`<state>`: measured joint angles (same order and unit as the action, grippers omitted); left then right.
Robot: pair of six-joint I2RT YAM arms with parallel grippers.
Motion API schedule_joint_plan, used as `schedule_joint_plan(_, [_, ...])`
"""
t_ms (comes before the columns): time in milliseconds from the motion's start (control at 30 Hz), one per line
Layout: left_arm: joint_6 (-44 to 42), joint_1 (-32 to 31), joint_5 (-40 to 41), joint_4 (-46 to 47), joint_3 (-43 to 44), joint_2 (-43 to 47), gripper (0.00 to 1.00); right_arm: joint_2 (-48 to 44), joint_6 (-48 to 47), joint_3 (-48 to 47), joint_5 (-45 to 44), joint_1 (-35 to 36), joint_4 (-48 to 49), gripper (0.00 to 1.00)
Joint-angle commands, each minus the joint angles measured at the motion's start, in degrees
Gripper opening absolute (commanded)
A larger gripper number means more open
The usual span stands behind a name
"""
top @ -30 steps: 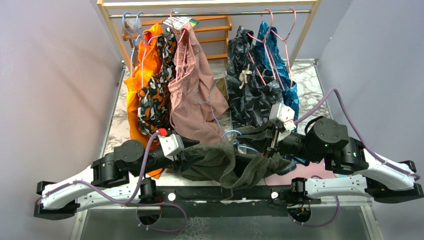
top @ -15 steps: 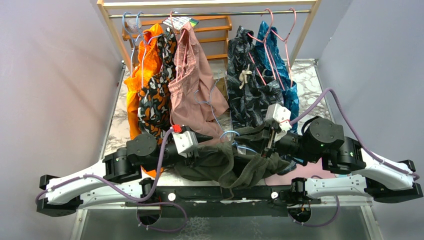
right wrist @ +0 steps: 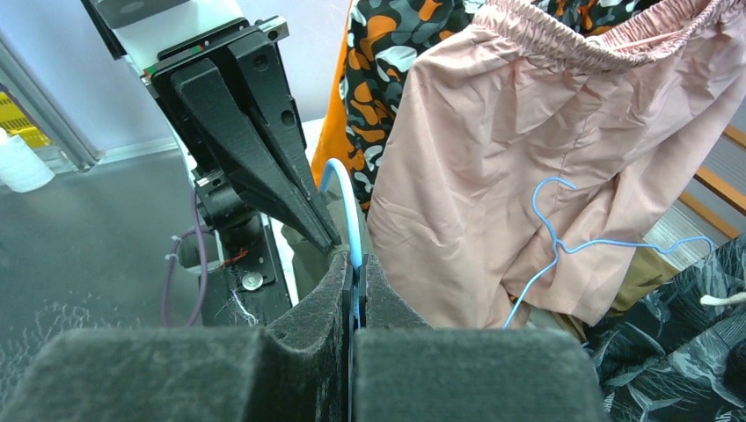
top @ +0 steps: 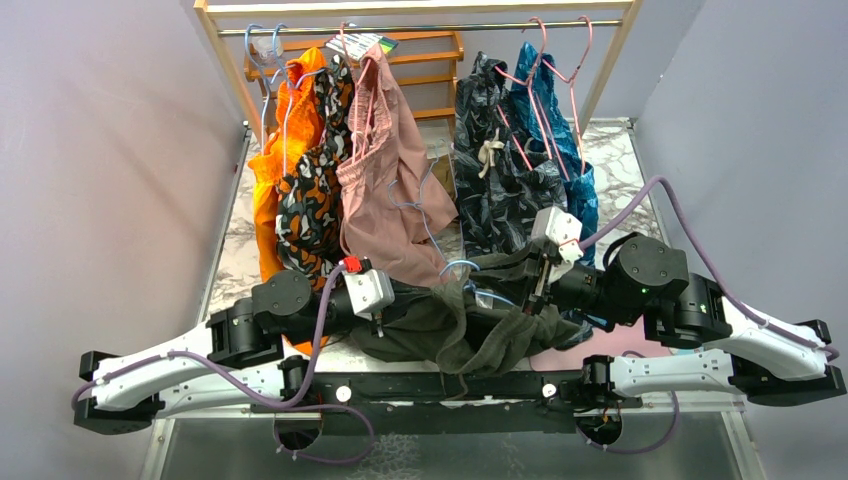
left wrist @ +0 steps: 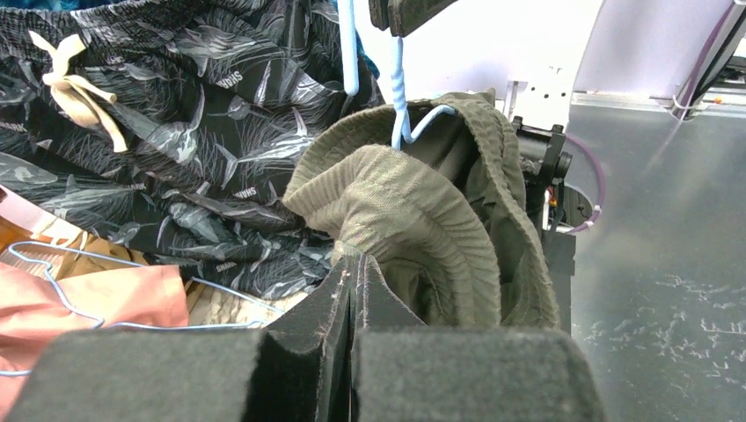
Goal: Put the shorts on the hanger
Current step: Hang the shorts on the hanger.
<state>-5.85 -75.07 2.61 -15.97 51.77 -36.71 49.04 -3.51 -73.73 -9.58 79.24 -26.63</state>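
Observation:
The dark olive-green shorts (top: 470, 330) hang bunched between my two arms, over the black base. Their ribbed waistband (left wrist: 413, 211) is draped over the light-blue wire hanger (left wrist: 400, 97). My left gripper (top: 400, 300) has come in from the left. In the left wrist view it (left wrist: 356, 262) is shut, its tips pinching the lower edge of the waistband fold. My right gripper (top: 540, 290) is shut on the hanger's wire (right wrist: 347, 202), which rises straight out of the closed jaws (right wrist: 354, 257).
Behind stands a wooden rack (top: 225, 60) with a metal bar (top: 430, 28). On it hang orange shorts (top: 275, 170), camouflage shorts (top: 315, 190), dusty-pink shorts (top: 385, 190), dark leaf-print shorts (top: 500, 190) and pink hangers (top: 560, 70). A spare blue hanger (right wrist: 563, 246) lies against the pink cloth.
My left arm has moved right into the shorts, and its gripper has gone from open to shut on the waistband. The right gripper keeps its hold on the hanger.

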Motion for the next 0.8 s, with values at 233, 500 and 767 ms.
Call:
schedule_joint_plan(233, [1.12, 0.17, 3.61, -3.19, -1.14, 3.98, 0.00, -2.53, -0.42, -0.79, -0.55, 0.25, 2.21, 0.01])
schedule_joint_plan(500, [2.32, 0.18, 11.49, -6.78, -1.78, 9.84, 0.00, -4.31, -0.38, -1.63, -1.05, 0.22, 1.91, 0.01])
schedule_joint_plan(767, [4.69, 0.18, 6.97, -6.43, 0.58, 10.49, 0.52, -4.66, -0.05, -1.82, -0.65, 0.25, 1.68, 0.01])
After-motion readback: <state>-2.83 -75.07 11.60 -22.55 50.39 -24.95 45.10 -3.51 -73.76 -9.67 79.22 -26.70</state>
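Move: The olive shorts' waistband is at the closed left fingertips; the shorts' middle lies some 6 cm to their right, 3 cm back and 7 cm lower. The blue hanger's neck, in the right gripper, is about 7 cm right of the left hand, level forward and 5 cm higher. Pink shorts hang roughly 22 cm ahead and 6 cm left. From the right hand, the olive shorts' middle is straight below by about 13 cm, 4 cm back. Draw the left gripper out to its left by about 6 cm, away from the hanger, fingers still shut on the olive waistband and swinging slightly counter-clockwise, then open them about halfway at the end to let go of the cloth. Meanwhile keep the right fingers shut on the hanger's neck and ease it some 2 cm right and 2 cm up. ##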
